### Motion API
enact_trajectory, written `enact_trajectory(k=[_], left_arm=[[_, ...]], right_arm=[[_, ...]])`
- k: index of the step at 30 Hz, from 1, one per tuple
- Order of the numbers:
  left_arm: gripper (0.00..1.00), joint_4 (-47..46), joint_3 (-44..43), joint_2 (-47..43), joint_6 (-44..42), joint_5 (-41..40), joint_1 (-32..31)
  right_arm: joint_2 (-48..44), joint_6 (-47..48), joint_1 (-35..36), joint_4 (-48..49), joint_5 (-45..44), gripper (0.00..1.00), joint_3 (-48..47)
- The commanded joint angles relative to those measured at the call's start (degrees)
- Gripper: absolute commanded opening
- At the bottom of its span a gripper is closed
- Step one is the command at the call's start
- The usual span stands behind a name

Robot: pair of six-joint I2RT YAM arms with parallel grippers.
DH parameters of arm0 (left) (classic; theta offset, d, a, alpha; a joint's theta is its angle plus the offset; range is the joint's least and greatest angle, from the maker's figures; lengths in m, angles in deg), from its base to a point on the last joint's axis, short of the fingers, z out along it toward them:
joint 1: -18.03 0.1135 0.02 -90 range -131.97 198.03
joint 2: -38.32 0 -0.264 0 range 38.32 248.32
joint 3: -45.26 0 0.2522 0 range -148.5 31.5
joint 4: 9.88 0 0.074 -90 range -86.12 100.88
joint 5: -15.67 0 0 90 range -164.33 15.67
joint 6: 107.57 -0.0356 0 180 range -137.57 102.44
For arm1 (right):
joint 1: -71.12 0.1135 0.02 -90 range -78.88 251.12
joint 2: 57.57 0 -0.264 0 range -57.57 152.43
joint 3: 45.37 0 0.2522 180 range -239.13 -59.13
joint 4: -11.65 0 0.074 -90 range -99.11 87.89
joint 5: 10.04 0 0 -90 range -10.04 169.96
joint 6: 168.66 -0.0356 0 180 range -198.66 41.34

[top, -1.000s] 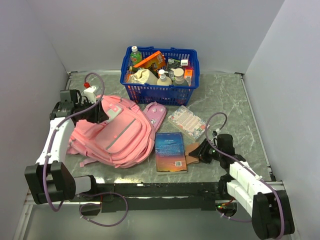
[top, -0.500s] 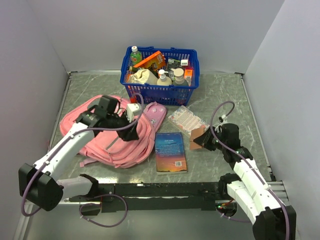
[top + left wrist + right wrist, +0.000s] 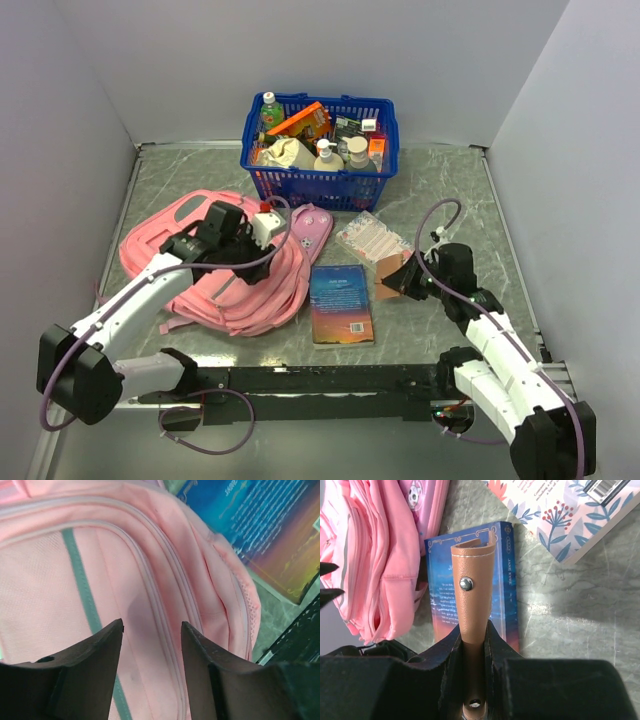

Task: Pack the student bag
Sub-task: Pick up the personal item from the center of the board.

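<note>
The student bag [image 3: 150,252] is a soft pink backpack lying flat at the left of the table; its front panel with a grey stripe fills the left wrist view [image 3: 150,570]. My left gripper [image 3: 262,268] hovers just over the bag's front, open, with nothing between its fingers [image 3: 152,625]. My right gripper [image 3: 404,281] is shut on a brown leather case [image 3: 390,277] with a metal stud, held above the table right of the blue book. The case [image 3: 472,590] sticks out straight from the shut jaws of the right gripper [image 3: 473,627].
A blue book [image 3: 341,303] lies right of the bag, seen under the case [image 3: 440,610]. A floral book [image 3: 372,243] and a small pink pencil case [image 3: 310,228] lie behind it. A blue basket [image 3: 320,182] full of bottles and boxes stands at the back.
My left arm moved further right and a little lower over the bag, and its jaws opened wider. My right gripper closed on the brown case and raised it off the table.
</note>
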Motion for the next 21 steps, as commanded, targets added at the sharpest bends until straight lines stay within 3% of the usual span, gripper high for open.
enact_trajectory(k=[1,5,13,16,21], left_arm=[[0.56,-1.5,2.8,-1.3,-0.9,-5.1,-3.5],[0.55,-3.6,3.3,-1.1,-1.5,-8.7,-3.7],[0.47,-9.7,3.7,-1.8,-3.0,-26.2,-5.1],[0.38,-9.4,3.0,-2.4,-3.5,-28.5,-6.3],[0.11,-9.1,2.4,-2.5,-4.1,-30.9,-7.7]], right_arm=[[0.9,-0.2,1.2,3.6,1.0,0.19,-3.3],[1.5,-0.6,2.0,4.3,0.9,0.19,-3.6],[1.8,-1.4,2.9,6.1,1.0,0.19,-3.1],[1.8,-2.1,3.2,7.1,1.3,0.18,-2.9],[3.9,-2.9,6.6,10.1,0.3,0.17,-4.3]])
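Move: The half-open left gripper is over the right part of the pink bag's front. The bag's middle lies about 10 cm to its left, 1 cm ahead and some 7 cm lower. From this hand the pencil case is about 10 cm right and 8 cm ahead, the blue book 16 cm right and 8 cm back. For the right hand, holding the wallet, the bag's middle is some 35 cm left, 3 cm ahead; the blue book is 9 cm left, 6 cm back. Dip the left gripper about 2.5 cm onto the bag's front, easing back a little, then draw it forward some 4 cm and left about 3 cm while lifting again. Swing the fingers some 20 degrees away from the right, to point more forward, and close them from half open to nearly shut on the front pocket's piped seam. Keep the wallet pinched in the right gripper and carry it slowly left, rising slightly. ##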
